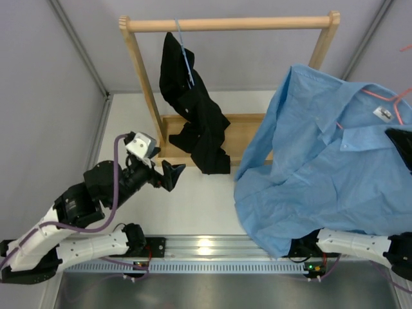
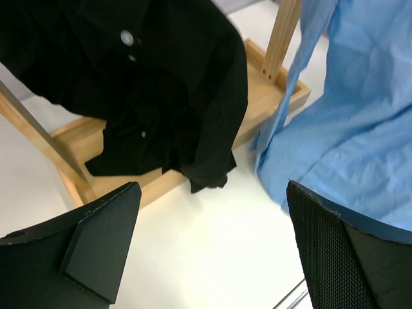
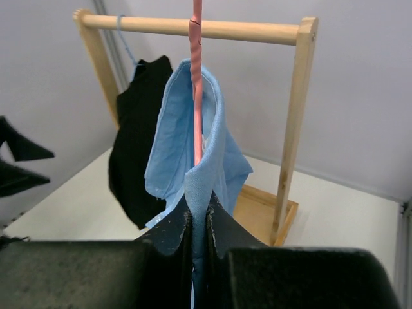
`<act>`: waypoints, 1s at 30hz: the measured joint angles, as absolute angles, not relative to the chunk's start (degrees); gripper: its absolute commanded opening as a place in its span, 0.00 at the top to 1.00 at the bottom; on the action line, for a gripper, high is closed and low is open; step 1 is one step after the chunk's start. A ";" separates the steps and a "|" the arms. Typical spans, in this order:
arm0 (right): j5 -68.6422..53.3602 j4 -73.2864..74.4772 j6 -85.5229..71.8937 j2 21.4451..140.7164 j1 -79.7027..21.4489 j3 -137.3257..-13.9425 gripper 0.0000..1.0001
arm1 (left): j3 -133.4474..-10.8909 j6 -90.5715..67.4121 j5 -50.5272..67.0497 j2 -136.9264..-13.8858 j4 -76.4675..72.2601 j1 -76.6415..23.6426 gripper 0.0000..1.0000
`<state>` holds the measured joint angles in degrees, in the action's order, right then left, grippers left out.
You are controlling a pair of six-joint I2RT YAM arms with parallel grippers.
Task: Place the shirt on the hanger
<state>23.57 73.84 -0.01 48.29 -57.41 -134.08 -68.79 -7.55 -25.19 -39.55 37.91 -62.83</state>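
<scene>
The light blue shirt [image 1: 315,174] hangs in the air at the right, its collar up and its body draped down over my right arm. The pink hanger [image 1: 385,98] shows at the collar, its wire running inside the neck. In the right wrist view the hanger [image 3: 197,84] rises straight up, with the shirt's collar [image 3: 174,141] wrapped round it. My right gripper [image 3: 198,219] is shut on a fold of the shirt just below the wire; from above it [image 1: 400,145] is half cut off by the picture's right edge. My left gripper [image 1: 170,174] stands open and empty left of the shirt [image 2: 360,129], over bare table [image 2: 212,251].
A wooden clothes rack [image 1: 228,24] stands at the back with a tray-like base [image 1: 248,132]. A black shirt [image 1: 193,119] hangs from its bar on a thin light-blue hanger [image 1: 185,55]. Grey walls close in on the left and behind.
</scene>
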 measured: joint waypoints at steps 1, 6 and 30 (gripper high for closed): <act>25.58 73.21 0.49 49.87 -57.43 -134.04 1.00 | -67.18 -7.55 -25.23 -39.00 37.95 -62.83 0.02; 32.38 67.61 3.09 56.90 -58.15 -134.10 1.00 | -59.27 -7.53 -24.86 -37.60 38.15 -62.83 0.02; 33.76 41.04 9.30 52.40 -60.03 -114.19 1.00 | -49.98 -7.33 -23.38 -30.28 37.58 -62.43 0.02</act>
<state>33.76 41.04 9.30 52.40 -60.03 -114.19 -49.98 -7.33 -23.38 -30.28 37.58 -62.43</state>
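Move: The right hand, already pinching the shirt and the pink hanger, has the right part of the wooden rail about 35 cm ahead and 14 cm to its left, near its own height. The rail's right end is 35 cm ahead and only 5 cm left; the black garment hangs some 43 cm left and 32 cm ahead, its middle 20 cm lower. From the empty left hand that rail spot lies roughly 26 cm ahead, 29 cm right and 16 cm above. Forward and left towards the rail, the right hand swings the pinched shirt and hanger quickly, then climbs to about 8 cm up before dipping by half while again easing left and forward. It turns some 10 degrees clockwise, fingers tipping slightly up, grip kept. The left hand, empty and open, sinks about 10 cm, away from the rail. ##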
